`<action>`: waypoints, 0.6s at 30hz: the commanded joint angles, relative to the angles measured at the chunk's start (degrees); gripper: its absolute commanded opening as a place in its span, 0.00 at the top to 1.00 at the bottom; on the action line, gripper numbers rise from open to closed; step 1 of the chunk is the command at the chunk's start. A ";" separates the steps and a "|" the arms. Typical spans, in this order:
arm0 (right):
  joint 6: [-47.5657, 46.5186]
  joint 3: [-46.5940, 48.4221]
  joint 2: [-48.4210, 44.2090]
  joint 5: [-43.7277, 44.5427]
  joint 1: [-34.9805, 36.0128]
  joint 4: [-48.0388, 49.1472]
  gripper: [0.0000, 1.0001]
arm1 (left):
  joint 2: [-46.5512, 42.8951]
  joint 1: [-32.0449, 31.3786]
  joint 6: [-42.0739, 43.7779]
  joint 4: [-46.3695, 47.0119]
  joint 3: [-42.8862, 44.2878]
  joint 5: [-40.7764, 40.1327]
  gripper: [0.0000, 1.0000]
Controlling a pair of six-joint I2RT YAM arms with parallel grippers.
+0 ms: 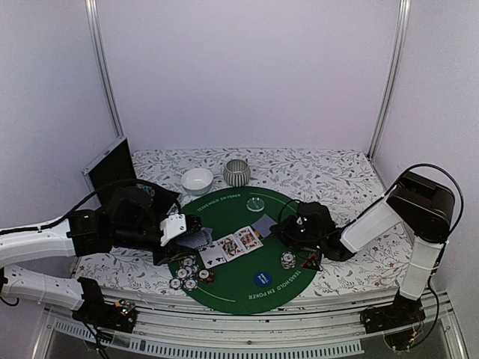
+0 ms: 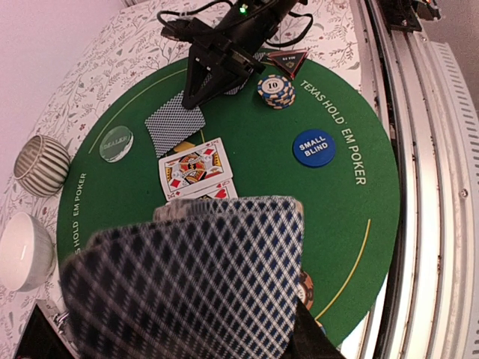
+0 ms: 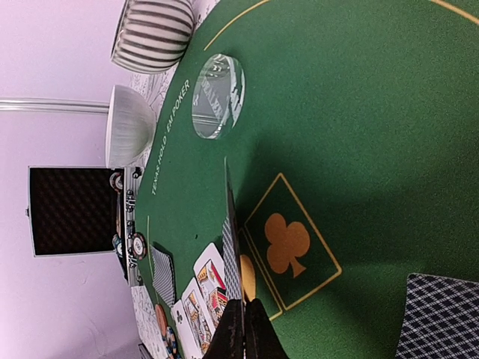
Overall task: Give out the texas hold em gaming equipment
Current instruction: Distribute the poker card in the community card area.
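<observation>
My left gripper (image 1: 188,238) is shut on a stack of grey-blue-backed playing cards (image 2: 187,277) over the left side of the green mat (image 1: 224,295); the cards cover the lower middle of the left wrist view and hide its fingers. My right gripper (image 3: 244,320) is shut on one card (image 3: 232,254), seen edge-on and standing over the mat near the club mark. Three face-up cards (image 1: 232,247) lie mid-mat. One back-up card (image 3: 441,318) lies near the right gripper. A striped chip stack (image 2: 275,91) and the red-black triangle (image 2: 288,60) sit on the right, more chips (image 1: 187,278) on the left. The blue disc (image 2: 313,147) and pale disc (image 2: 116,142) lie on the mat.
A white bowl (image 1: 197,180) and a striped grey bowl (image 1: 236,173) stand just beyond the mat's far edge. An open black case (image 1: 112,168) stands at the back left. The right arm (image 1: 367,224) reaches in low from the right, close to the chip stack.
</observation>
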 commanded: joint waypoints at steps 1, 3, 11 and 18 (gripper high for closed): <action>1.71 -0.06 1.66 -1.06 0.35 2.02 0.95 | -0.94 0.04 -0.67 0.84 1.02 0.75 0.71; 1.95 0.04 1.89 -1.92 0.37 1.90 0.90 | -0.88 0.05 -0.66 0.84 1.02 0.75 0.71; 2.35 -0.25 -0.42 -2.13 1.67 1.70 0.82 | -1.24 0.04 -0.65 0.93 0.95 0.62 0.71; 1.23 -1.93 -5.73 -0.92 2.13 -1.25 0.64 | -1.64 -0.01 -0.73 0.76 1.02 0.74 0.70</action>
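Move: The right hand holds the face-down poker card; the fourth slot of the community row, where it is going, lies about 5 cm to its left, 1 cm back and 3 cm below. The last face-up card is some 7 cm left and 3 back, the dealer button 5 left and 8 ahead, the face-down pair 7 right and 4 back. From the left hand, which still grips the deck, that slot is roughly 16 cm right, 11 ahead and 15 below. The right fingers let go of the poker card low over the fourth slot, opening from shut to about a third. While they open, the hand eases some 2 cm back and to its left, towards the slot and the last face-up card, with barely any turn of the wrist, then starts to lift by about 1 cm. ##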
